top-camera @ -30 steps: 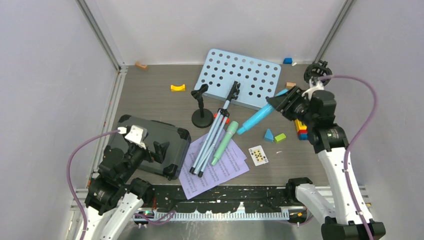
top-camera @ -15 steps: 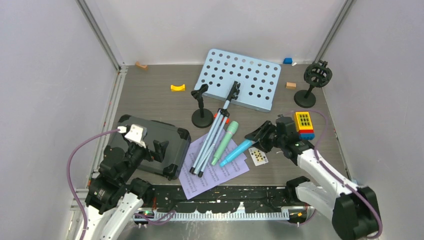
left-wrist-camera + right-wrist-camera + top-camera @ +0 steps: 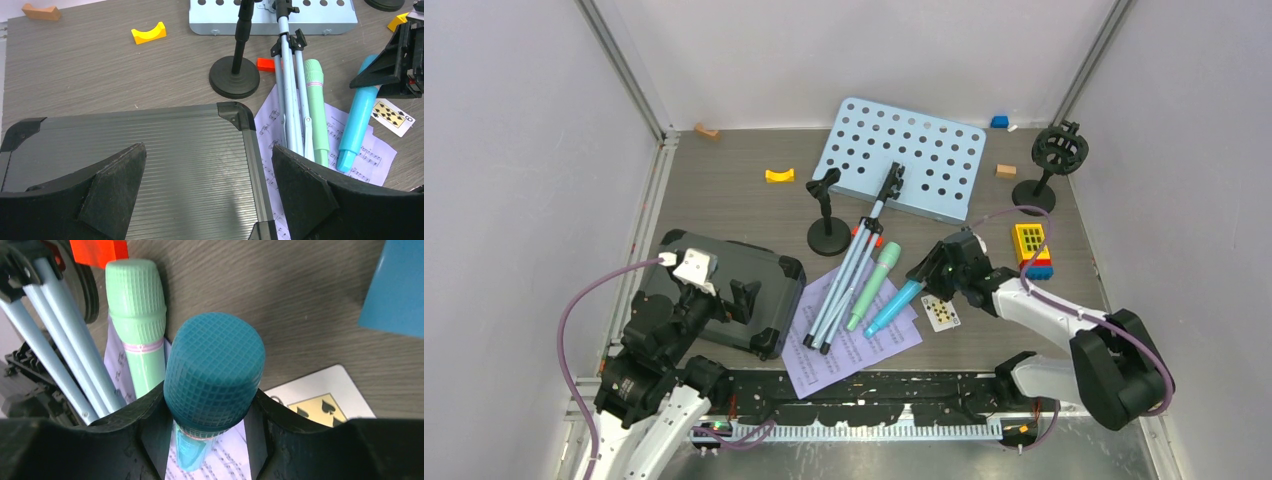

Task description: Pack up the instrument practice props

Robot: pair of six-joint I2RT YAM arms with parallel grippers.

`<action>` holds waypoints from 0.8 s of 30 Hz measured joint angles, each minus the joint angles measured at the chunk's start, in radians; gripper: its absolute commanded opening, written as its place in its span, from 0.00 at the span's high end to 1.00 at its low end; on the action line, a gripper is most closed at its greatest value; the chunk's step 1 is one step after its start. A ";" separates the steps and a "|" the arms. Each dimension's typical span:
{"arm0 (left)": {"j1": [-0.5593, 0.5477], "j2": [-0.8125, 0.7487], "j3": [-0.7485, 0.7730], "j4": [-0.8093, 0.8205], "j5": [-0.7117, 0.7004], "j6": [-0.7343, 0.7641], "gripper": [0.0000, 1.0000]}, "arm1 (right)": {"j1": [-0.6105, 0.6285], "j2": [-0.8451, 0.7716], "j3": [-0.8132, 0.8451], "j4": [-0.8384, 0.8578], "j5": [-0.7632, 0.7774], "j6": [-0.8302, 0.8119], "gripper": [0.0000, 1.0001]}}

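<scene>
My right gripper (image 3: 932,270) is shut on the head of the blue microphone (image 3: 892,306), whose tail rests on the lilac sheet-music pages (image 3: 856,345). In the right wrist view the fingers (image 3: 150,412) press both sides of the mic head (image 3: 214,367). The green microphone (image 3: 874,284) lies beside it, next to the tripod legs (image 3: 842,285) of the pale blue music rack (image 3: 902,155). A black mic pole (image 3: 827,228) stands by the rack, and another (image 3: 1050,165) at the far right. My left gripper (image 3: 208,150) is open over a dark case (image 3: 150,170).
The dark case (image 3: 724,288) lies closed at the near left. A playing card (image 3: 941,313) lies under my right arm. A yellow, red and blue block (image 3: 1031,248), a yellow arch (image 3: 779,175) and small blocks (image 3: 1006,170) are scattered on the table.
My right arm came down from near the rack with the blue microphone and laid its tail on the lilac pages beside the green one. The left arm has not moved.
</scene>
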 measured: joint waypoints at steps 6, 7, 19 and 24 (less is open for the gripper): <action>0.000 0.000 0.000 0.000 -0.003 0.000 0.00 | 0.002 0.087 0.033 0.026 0.053 -0.028 0.65; 0.000 0.000 0.000 0.000 -0.003 0.000 0.00 | 0.002 0.095 0.035 0.026 0.058 -0.031 0.65; 0.000 -0.001 -0.008 0.001 -0.009 0.001 0.00 | 0.002 0.129 0.089 0.007 0.081 -0.081 0.10; 0.000 0.002 -0.011 0.002 -0.006 0.001 0.00 | 0.003 0.073 0.102 -0.061 0.102 -0.087 0.07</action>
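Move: The right hand already grips the blue microphone just below its head. Its resting spot, along the right side of the green microphone and partly on the sheet music, has its middle about 7 cm left, 3 cm back and 3 cm below. The green microphone's middle is some 12 cm left and 3 cm back; the playing card lies 8 cm back and 4 cm right, the blue triangle 9 cm right and 2 cm ahead. From the left hand, that spot is roughly 36 cm right, 5 cm ahead and 22 cm below. Ease the right gripper forward and down, about 2 cm each, rolling its left side a few degrees lower, to lay the blue microphone beside the green one. Then spread the fingers wide to let go and lift about 2.5 cm clear. ##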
